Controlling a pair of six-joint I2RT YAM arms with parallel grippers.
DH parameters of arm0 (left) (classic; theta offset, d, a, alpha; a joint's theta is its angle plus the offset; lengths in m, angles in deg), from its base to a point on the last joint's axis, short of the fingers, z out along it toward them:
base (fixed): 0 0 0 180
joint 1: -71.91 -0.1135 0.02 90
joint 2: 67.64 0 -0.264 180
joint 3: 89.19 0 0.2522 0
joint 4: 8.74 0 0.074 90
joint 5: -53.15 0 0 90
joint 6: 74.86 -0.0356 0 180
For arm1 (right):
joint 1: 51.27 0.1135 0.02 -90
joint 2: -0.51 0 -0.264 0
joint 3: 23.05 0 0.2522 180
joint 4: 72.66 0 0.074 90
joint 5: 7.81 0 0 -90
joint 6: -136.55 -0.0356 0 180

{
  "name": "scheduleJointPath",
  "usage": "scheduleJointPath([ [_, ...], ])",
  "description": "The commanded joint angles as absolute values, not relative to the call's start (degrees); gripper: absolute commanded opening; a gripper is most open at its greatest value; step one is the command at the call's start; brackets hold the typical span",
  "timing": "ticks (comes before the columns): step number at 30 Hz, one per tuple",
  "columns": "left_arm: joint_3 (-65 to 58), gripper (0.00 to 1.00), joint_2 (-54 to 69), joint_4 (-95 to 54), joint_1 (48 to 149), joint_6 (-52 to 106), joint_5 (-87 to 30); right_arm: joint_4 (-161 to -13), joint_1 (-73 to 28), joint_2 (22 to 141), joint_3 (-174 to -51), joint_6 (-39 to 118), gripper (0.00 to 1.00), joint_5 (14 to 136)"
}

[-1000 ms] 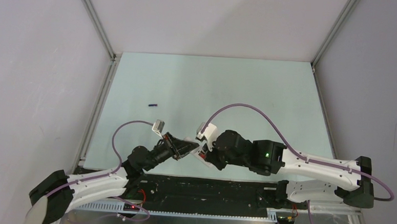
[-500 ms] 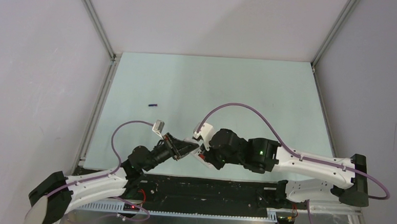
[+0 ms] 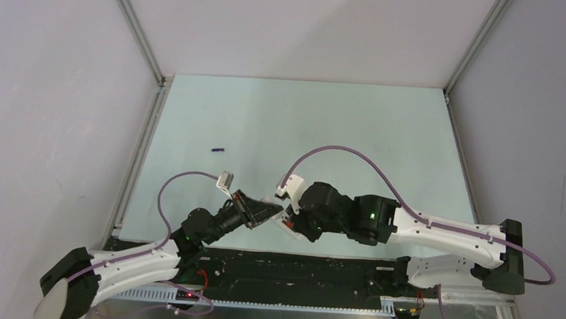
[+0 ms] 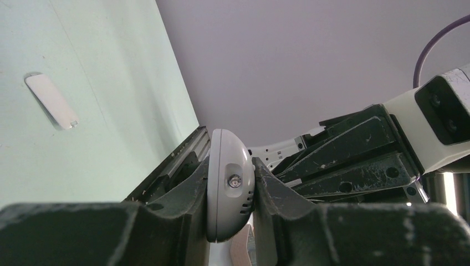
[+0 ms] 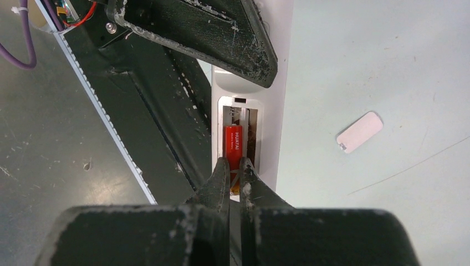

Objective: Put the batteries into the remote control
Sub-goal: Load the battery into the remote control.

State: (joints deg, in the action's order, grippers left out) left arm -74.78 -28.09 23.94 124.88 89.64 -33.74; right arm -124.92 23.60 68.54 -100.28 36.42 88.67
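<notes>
My left gripper point(image 4: 231, 166) is shut on the white remote control point(image 4: 230, 191) and holds it on edge above the table's near edge. In the right wrist view the remote control point(image 5: 277, 105) shows its open battery bay, with the red-orange battery point(image 5: 233, 145) lying in one slot. The shut tips of my right gripper point(image 5: 234, 164) rest at that battery's near end. The dark blue battery point(image 3: 218, 150) lies alone on the table, far to the left of both grippers point(image 3: 273, 214).
The small white cover plate point(image 5: 359, 132) lies flat on the pale green table point(image 3: 354, 134) beside the remote. A black rail point(image 3: 296, 270) with wiring runs along the near edge by the arm bases. Grey walls enclose the table.
The right arm shifted slightly left toward the remote, then stayed still. The left arm and the remote have hardly moved.
</notes>
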Motion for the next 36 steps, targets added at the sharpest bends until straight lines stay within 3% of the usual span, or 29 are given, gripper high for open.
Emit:
scheduleJointPath([
  [1, -75.87, 0.0, -29.13, 24.89, 124.76, 87.98, -34.31, -125.74, 22.94, 69.57, -102.47, 35.79, 0.0, 87.25],
  [23, -73.52, 0.0, -30.03, 23.64, 124.74, 87.01, -32.79, -120.18, 20.82, 73.02, -102.71, 35.8, 0.01, 85.5],
  [36, -72.79, 0.0, -30.65, 23.64, 124.73, 86.27, -31.29, -119.76, 20.38, 73.35, -102.67, 36.35, 0.28, 84.92],
])
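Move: The red battery already lies in its slot of the remote, which the left hand holds, with its middle about 1 cm left of and 1 cm below the right hand, straight across from it. The empty slot lies beside the battery, some 1 cm ahead of the right hand, also about 1 cm left and 1 cm below. The left fingertips grip the remote roughly 4 cm ahead and 5 cm to the left. From the left hand the red battery lies about 4 cm back and 4 cm right, nearly level. With its nearly shut fingertips still on the red battery, the right hand sinks about 2 cm and works some 1.5 cm left, along the battery towards its spring end and the left fingers, while the left hand keeps its grip on the remote and sinks about 1.5 cm with it. Only near the end do the right fingers open about a quarter of their range, letting go of the battery and standing to either side of it. ##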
